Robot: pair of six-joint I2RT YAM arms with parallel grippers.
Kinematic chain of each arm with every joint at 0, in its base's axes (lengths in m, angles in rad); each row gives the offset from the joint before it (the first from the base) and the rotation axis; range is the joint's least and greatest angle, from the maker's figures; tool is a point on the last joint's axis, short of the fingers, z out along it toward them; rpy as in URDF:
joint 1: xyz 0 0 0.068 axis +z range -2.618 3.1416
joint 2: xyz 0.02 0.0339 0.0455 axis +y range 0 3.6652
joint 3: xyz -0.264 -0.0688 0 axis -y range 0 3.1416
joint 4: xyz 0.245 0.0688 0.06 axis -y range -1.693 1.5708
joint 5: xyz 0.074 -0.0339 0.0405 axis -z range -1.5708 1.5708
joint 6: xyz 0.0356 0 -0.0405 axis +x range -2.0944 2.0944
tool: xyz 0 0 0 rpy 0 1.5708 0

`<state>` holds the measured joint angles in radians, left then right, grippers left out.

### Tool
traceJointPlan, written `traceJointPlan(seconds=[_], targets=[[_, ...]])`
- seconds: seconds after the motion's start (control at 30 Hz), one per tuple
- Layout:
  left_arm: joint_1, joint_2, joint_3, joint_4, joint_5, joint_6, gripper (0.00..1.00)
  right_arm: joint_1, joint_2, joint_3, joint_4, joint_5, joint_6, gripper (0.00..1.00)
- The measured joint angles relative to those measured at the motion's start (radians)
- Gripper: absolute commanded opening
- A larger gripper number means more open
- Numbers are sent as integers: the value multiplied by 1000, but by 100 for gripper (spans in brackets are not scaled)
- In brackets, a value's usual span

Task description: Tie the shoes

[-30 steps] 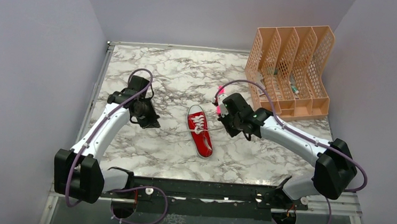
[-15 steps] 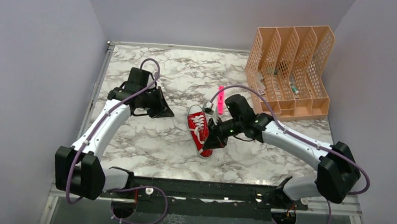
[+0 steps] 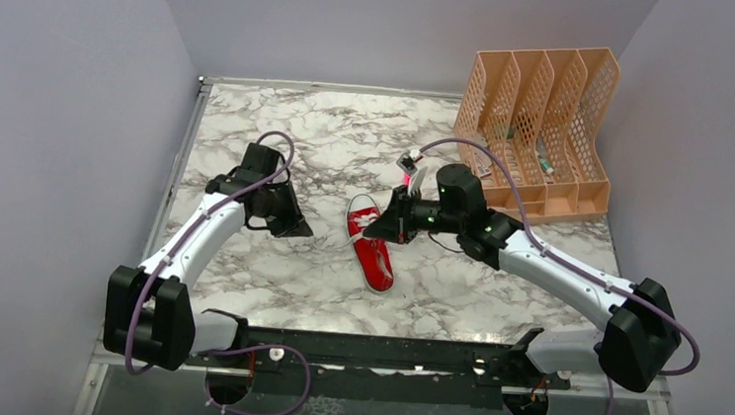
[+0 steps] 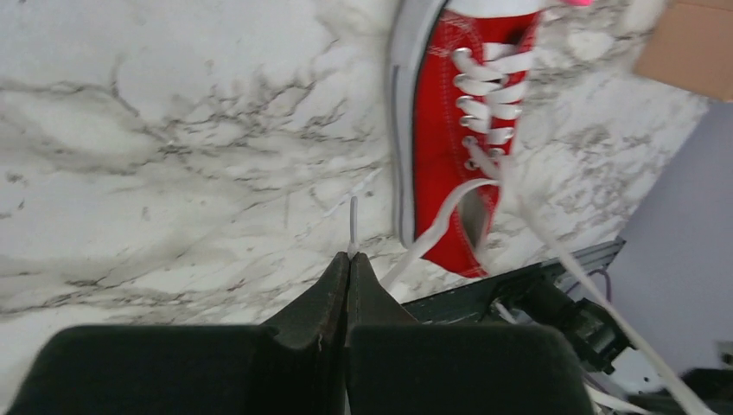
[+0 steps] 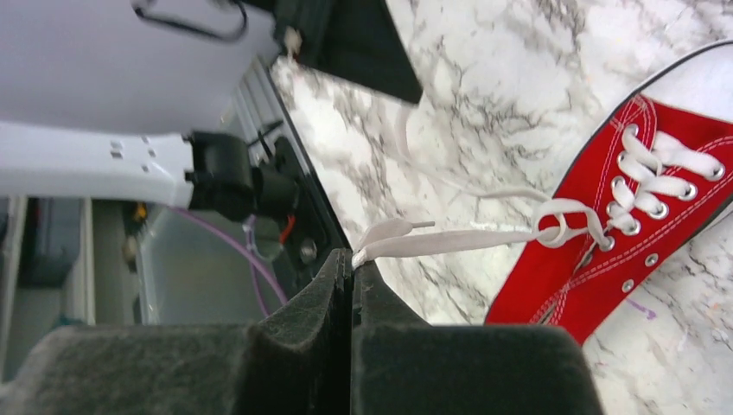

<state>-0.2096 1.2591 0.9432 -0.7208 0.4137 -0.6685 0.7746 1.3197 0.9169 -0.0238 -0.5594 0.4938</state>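
Note:
The shoe (image 3: 376, 263), a small red canvas sneaker with a white sole and toe cap, lies mid-table with its toe pointing away. My left gripper (image 3: 294, 230) is to its left, low over the marble. In the left wrist view its jaws (image 4: 349, 257) are shut on a white lace (image 4: 432, 232) that runs to the shoe (image 4: 449, 130); the lace tip pokes out past them. My right gripper (image 3: 373, 233) reaches over the shoe from the right. Its jaws (image 5: 353, 259) are shut on the other lace (image 5: 458, 242), drawn taut from the eyelets of the shoe (image 5: 640, 251).
An orange mesh file organizer (image 3: 538, 132) stands at the back right. A pink marker (image 3: 409, 171) lies just behind the right wrist. Grey walls close in both sides, and a black rail (image 3: 382, 352) runs along the near edge.
My right gripper swung from the shoe's right side across its heel and now points left over its middle, lace in tow. My left gripper rose toward the back, then came back down nearer.

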Motion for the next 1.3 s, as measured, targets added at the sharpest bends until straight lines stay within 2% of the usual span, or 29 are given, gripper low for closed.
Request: traceJointPlan(seconds=[0.1,0.3,0.63,0.9,1.1,1.3], targets=[[0,6,-53,-29,-43,6,0,-2,-3,0,53,46,85,1],[0,24,-114,-29,-63,16,0,-5,-3,31,44,195,206,1],[-16,75,-248,-29,3,76,0,-58,17,41,35,365,328,1],[-24,31,-302,-56,-52,38,0,-193,83,32,-31,463,267,1],[-24,37,-303,-54,-97,33,0,-212,105,20,-58,547,159,1],[-23,59,-303,-74,-223,-16,0,-220,203,27,-134,664,68,1]])
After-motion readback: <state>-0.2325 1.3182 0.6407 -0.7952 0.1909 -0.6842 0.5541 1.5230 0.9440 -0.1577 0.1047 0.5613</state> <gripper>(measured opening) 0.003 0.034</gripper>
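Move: The lace knot on the shoe lies some 15 cm to the right of the left hand, 4 cm ahead and 8 cm below; the shoe's heel end is about 6 cm back and 19 cm right of that hand. From the right hand, the knot is roughly 6 cm ahead, 1 cm right and 14 cm below. The pink strip lies about 23 cm ahead of the right hand, 9 cm right and 20 cm below. The two lace ends, still pinched in shut fingers, are drawn apart across the shoe. The right hand rises slightly, then sweeps forward, right and down, some 20 cm in all, its fingers swinging clockwise from pointing left to ahead-left and dipping. The left hand pulls its end down and back about 10 cm, lastly leftward, tipping until its fingers point nearly straight down. ##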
